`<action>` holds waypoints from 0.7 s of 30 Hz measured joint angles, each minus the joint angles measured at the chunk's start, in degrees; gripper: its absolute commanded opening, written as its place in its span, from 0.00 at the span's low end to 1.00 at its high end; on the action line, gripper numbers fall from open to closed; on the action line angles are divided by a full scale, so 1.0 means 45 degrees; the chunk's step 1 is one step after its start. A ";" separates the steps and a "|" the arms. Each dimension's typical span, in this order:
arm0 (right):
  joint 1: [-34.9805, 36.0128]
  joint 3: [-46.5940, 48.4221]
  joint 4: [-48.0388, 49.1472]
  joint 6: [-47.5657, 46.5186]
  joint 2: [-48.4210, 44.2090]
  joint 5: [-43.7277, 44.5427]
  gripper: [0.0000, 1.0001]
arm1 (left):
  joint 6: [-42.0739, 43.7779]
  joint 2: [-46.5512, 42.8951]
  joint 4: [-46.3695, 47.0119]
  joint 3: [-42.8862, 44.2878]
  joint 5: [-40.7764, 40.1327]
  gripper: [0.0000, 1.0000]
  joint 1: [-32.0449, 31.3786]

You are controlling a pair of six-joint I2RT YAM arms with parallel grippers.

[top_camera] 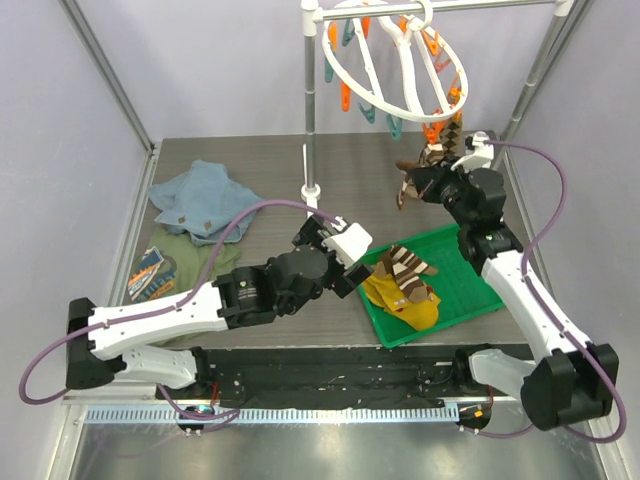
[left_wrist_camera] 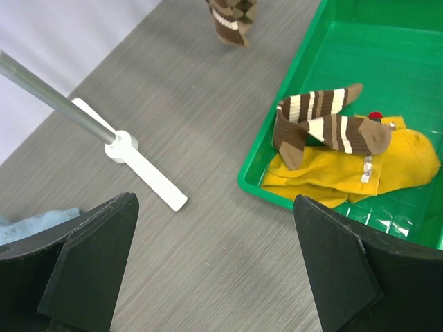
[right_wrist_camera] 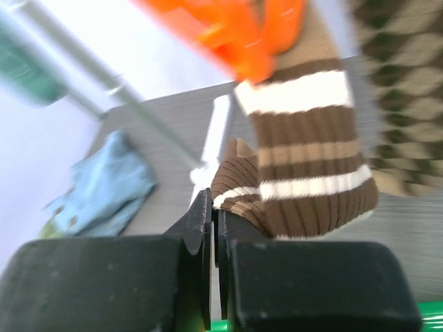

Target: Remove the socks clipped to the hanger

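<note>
The white ring hanger point(top_camera: 375, 60) hangs from the rail at the back, with orange and teal clips on it. A brown-and-white striped sock point(right_wrist_camera: 311, 180) hangs from an orange clip point(right_wrist_camera: 242, 34), next to a diamond-patterned sock point(right_wrist_camera: 401, 90). My right gripper point(right_wrist_camera: 214, 207) is shut on a fold at the striped sock's lower edge; from above the gripper point(top_camera: 415, 180) sits just below the ring. Striped socks point(left_wrist_camera: 332, 128) and mustard-yellow socks point(left_wrist_camera: 408, 162) lie in the green tray point(left_wrist_camera: 291, 76). My left gripper point(left_wrist_camera: 214, 270) hovers open over bare table left of the tray, holding nothing.
The grey rail stand's pole point(top_camera: 310, 120) and white foot point(left_wrist_camera: 138, 166) stand mid-table, just beyond my left gripper. A blue cloth point(top_camera: 200, 200) and an olive-green cloth point(top_camera: 195, 265) lie at the left. The tray's rim point(top_camera: 470, 300) sits just left of the right arm.
</note>
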 measured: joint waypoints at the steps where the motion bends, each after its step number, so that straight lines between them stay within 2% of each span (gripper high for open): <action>1: 0.0092 -0.0073 -0.0087 0.0117 -0.0287 -0.0253 0.01 | -0.0063 0.0136 -0.0005 0.0019 0.0015 1.00 0.0010; 6: 0.0291 -0.0500 -0.0889 0.0840 -0.1389 -0.1559 0.01 | -0.0675 0.1064 -0.0461 0.0515 0.0656 1.00 0.0476; 13: 0.0291 -0.0733 -0.1632 0.1545 -0.3167 -0.2769 0.01 | -0.1962 0.1511 -0.0826 0.2089 0.2414 1.00 0.2118; 21: 0.0291 -0.1219 -0.1253 0.2973 -0.4095 -0.3764 0.01 | -0.2220 0.1938 -0.0500 0.2715 0.3458 1.00 0.2055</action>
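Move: Right gripper: the loose end of the striped sock is already in its closed fingers; the orange clip holding that sock is about 6 cm farther out, 3 cm to the right and 9 cm up, and the diamond sock hangs some 8 cm ahead, 9 cm right and 4 cm higher. From the open left gripper that same loose end lies roughly 19 cm ahead and 14 cm to the right, at about its own height. Keep the right fingers shut on the striped sock's end and draw it back from the clip about 10 cm, a little left and up, swinging the hand some 20 degrees counter-clockwise. Bring the left gripper, wide open, to meet it: dip slightly to the right, then forward and up, ending about 4 cm right and 3 cm forward, with the fingers tipped about 10 degrees farther down. ##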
